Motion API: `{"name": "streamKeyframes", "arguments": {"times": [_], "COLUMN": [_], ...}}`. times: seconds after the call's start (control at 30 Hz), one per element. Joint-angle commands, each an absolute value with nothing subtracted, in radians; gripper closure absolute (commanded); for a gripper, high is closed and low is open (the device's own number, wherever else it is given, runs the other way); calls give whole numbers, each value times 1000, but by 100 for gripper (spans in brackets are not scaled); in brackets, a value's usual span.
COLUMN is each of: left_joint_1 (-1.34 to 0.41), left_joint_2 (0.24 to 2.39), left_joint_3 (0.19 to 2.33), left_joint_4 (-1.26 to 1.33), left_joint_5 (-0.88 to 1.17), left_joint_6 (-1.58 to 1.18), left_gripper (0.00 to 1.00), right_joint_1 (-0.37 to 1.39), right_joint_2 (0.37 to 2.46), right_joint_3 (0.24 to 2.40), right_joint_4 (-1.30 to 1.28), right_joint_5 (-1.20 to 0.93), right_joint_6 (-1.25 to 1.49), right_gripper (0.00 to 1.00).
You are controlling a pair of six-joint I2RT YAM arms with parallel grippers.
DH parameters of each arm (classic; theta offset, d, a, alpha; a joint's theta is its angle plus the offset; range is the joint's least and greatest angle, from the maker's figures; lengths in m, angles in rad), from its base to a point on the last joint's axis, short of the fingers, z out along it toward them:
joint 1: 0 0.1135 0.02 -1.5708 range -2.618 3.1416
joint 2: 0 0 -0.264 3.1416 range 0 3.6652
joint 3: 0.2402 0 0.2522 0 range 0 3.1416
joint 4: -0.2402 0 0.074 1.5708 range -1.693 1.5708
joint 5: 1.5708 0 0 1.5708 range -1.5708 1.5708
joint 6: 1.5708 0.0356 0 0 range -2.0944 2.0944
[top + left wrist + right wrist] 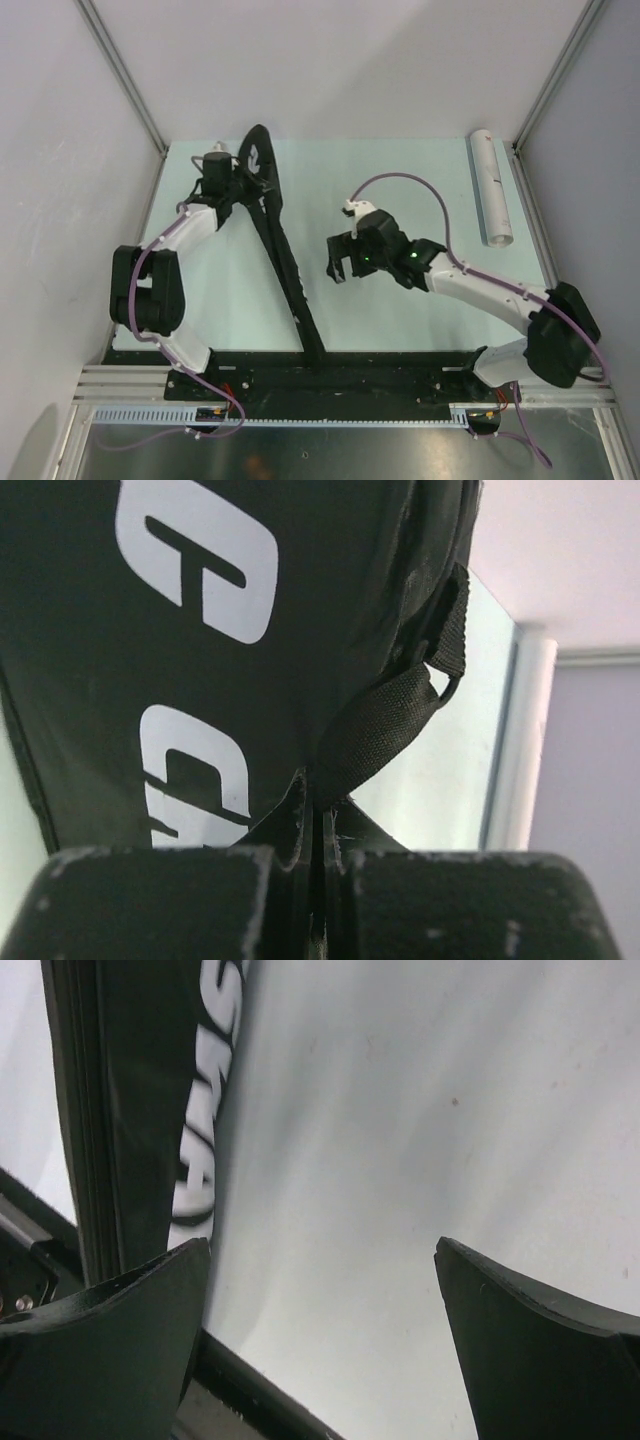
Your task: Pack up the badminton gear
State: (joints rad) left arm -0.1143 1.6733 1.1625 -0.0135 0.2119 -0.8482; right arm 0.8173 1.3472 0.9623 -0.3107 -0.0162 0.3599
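Note:
The long black racket bag [287, 255] with white lettering stands on edge, running from the table's back left toward the near edge. My left gripper [234, 178] is at its far end, shut on the bag's black webbing strap [385, 730]; in the left wrist view the left gripper [322, 815] pinches that strap against the bag [200, 630]. My right gripper [340, 268] hangs open just right of the bag's middle, with nothing between its fingers. In the right wrist view the right gripper [320, 1270] faces bare table, the bag [140, 1110] at its left. A white tube [492, 190] lies at the back right.
White enclosure walls with metal corner posts [120, 75] close in the table on three sides. A black base rail [330, 365] runs along the near edge, also showing as a dark bar [260, 1390] in the right wrist view. The light green tabletop [400, 180] lies between bag and tube.

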Motion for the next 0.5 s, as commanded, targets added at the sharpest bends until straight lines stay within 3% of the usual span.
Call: {"name": "streamKeyframes", "arguments": {"times": [0.0, 0.2, 0.47], "left_joint_1": [-199, -279, -350], "left_joint_2": [1554, 1496, 1430], "left_joint_3": [1144, 1108, 1062], "left_joint_4": [8, 8, 8], "left_joint_5": [250, 265, 147], "left_joint_6": [-991, -1048, -1152], "left_gripper": [100, 99, 100], "right_joint_1": [880, 847, 893], "right_joint_2": [1450, 1434, 1402], "right_joint_3": [1095, 1103, 1106], "right_joint_4": [-376, -385, -190], "right_joint_5": [150, 189, -58], "right_joint_6": [310, 273, 336], "right_gripper": [0, 0, 0]}}
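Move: The left hand already holds the racket bag by its upper side; the waiting open right gripper lies about 18 cm to the left hand's right and 18 cm back. The bag's middle lies about 14 cm back and 5 cm right of the left hand, slightly lower. From the right hand, the bag's middle is some 12 cm left, 3 cm ahead and 5 cm below; the white tube lies about 38 cm right, 20 cm ahead and 10 cm below. Keeping its pinch, the left hand carries the bag 9 cm right, 7 back and 3 up towards the open right gripper. ##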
